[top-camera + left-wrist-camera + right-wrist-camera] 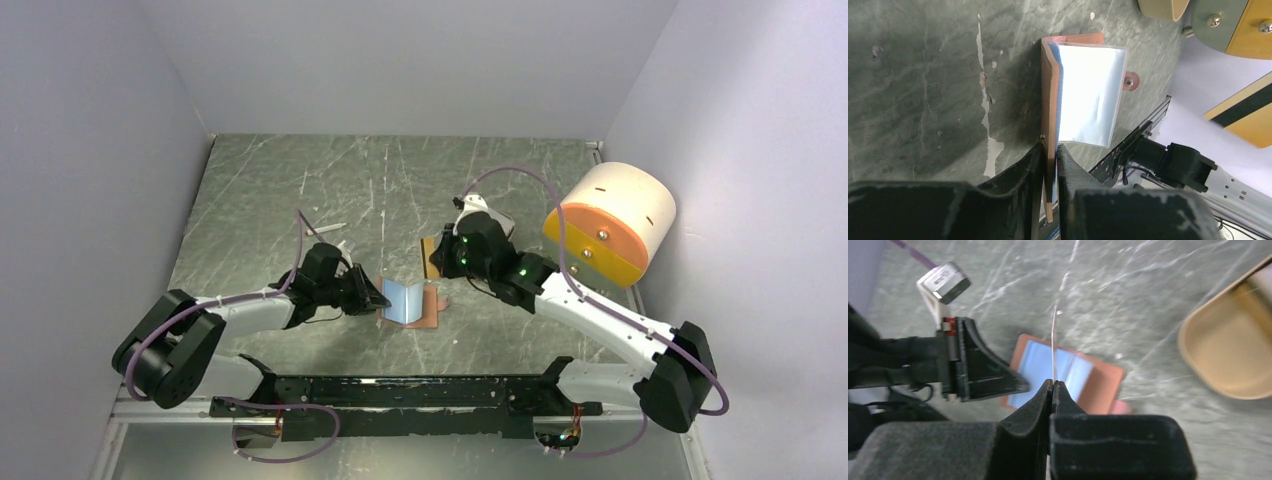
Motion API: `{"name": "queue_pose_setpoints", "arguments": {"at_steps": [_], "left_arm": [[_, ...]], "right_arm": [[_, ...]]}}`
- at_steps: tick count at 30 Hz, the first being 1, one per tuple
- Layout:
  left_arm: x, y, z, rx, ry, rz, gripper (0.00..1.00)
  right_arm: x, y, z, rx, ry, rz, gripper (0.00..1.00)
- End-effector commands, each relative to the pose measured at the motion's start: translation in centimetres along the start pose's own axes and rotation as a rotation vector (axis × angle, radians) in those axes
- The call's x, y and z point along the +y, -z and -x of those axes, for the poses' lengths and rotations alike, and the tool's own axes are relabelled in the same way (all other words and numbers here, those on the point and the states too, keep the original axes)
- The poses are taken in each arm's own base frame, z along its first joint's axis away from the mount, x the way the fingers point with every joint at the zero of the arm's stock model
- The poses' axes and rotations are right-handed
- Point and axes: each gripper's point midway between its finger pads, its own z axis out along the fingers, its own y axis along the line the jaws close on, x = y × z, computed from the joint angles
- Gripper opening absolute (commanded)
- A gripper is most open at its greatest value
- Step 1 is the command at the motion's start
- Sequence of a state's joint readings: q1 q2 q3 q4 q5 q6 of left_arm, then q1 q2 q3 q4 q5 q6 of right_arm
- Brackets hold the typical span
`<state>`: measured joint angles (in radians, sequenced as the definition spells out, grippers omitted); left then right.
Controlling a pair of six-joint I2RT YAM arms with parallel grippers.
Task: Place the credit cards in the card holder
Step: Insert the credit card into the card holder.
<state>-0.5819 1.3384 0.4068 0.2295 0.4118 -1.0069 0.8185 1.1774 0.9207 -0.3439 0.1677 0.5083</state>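
The reddish-brown card holder [425, 308] lies open on the table, its pale blue inner sleeves [1088, 95] facing up. My left gripper [1050, 150] is shut on its left leather flap [1050, 105], which stands lifted; in the top view this gripper [378, 297] sits at the holder's left edge. My right gripper [1053, 385] is shut on a thin yellow-orange credit card [1053, 347], seen edge-on. It hangs behind the right part of the open card holder [1100, 382]. In the top view the right gripper [447, 268] hovers just behind the holder's right side.
A tan oblong tray [1228, 352] lies right of the holder, partly under the right wrist [430, 255]. A big cream-and-orange cylinder [610, 222] stands at the back right. A small white stick [326, 230] lies behind the left arm. Walls close in on three sides.
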Motion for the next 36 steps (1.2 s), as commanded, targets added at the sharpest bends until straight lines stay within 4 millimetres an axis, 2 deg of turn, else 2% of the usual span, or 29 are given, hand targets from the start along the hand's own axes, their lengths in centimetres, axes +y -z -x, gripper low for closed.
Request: {"name": "queue_pose_setpoints", "arguments": {"at_steps": [1,6,10,14,23,28,36], "left_arm": [[-0.9,-0.4,0.3,-0.033,0.000,-0.037,0.22],[-0.8,-0.2,0.1,-0.032,-0.008,-0.027,0.27],[-0.5,-0.1,-0.3,-0.026,-0.003,-0.023,0.30],[0.1,0.2,-0.5,-0.030,-0.005,-0.006,0.33],[1.7,0.5,-0.9,-0.032,-0.010,0.058,0.43],[2.0,0.4,-1.1,-0.022,-0.011,0.060,0.35],[2.8,1.0,-1.3,-0.034,-0.015,0.083,0.40]], "right_arm": [[4.3,-0.4,-0.6,-0.023,-0.278,0.228,0.00],[4.1,-1.9,-3.8,0.064,-0.454,0.215,0.00],[3.9,-2.9,-5.7,0.093,-0.523,0.227,0.00],[2.4,-4.0,-7.6,0.109,-0.484,0.164,0.00],[0.3,-5.4,-11.2,0.122,-0.389,0.157,0.00],[-0.2,-5.8,-12.1,0.127,-0.380,0.168,0.00],[-0.9,-5.7,-12.7,0.115,-0.430,0.223,0.00]]}}
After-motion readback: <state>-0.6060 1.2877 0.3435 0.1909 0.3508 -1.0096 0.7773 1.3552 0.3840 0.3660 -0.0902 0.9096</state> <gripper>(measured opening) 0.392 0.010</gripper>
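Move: The right hand holds the yellow credit card up high. The open card holder's middle lies about 4 cm back, 5 cm to its left and some 16 cm below. The left gripper, on the holder's left edge, is roughly 4 cm back, 9 cm left and 13 cm below. The tan card box stands about 9 cm ahead, 9 cm right and 16 cm below. From the left hand, the holder's middle is about 4 cm right, level fore and aft, and 2 cm lower. Down by about 14 cm and back some 4, the right hand brings the gripped card to the holder's right-hand clear sleeve, swinging left early, then easing part-way back right, its wrist tipping down and left side rolling up, about 20 degrees each. The left fingers part wider around the holder's left cover and sleeve as that hand settles about 2 cm down and back, drifting slightly left. ##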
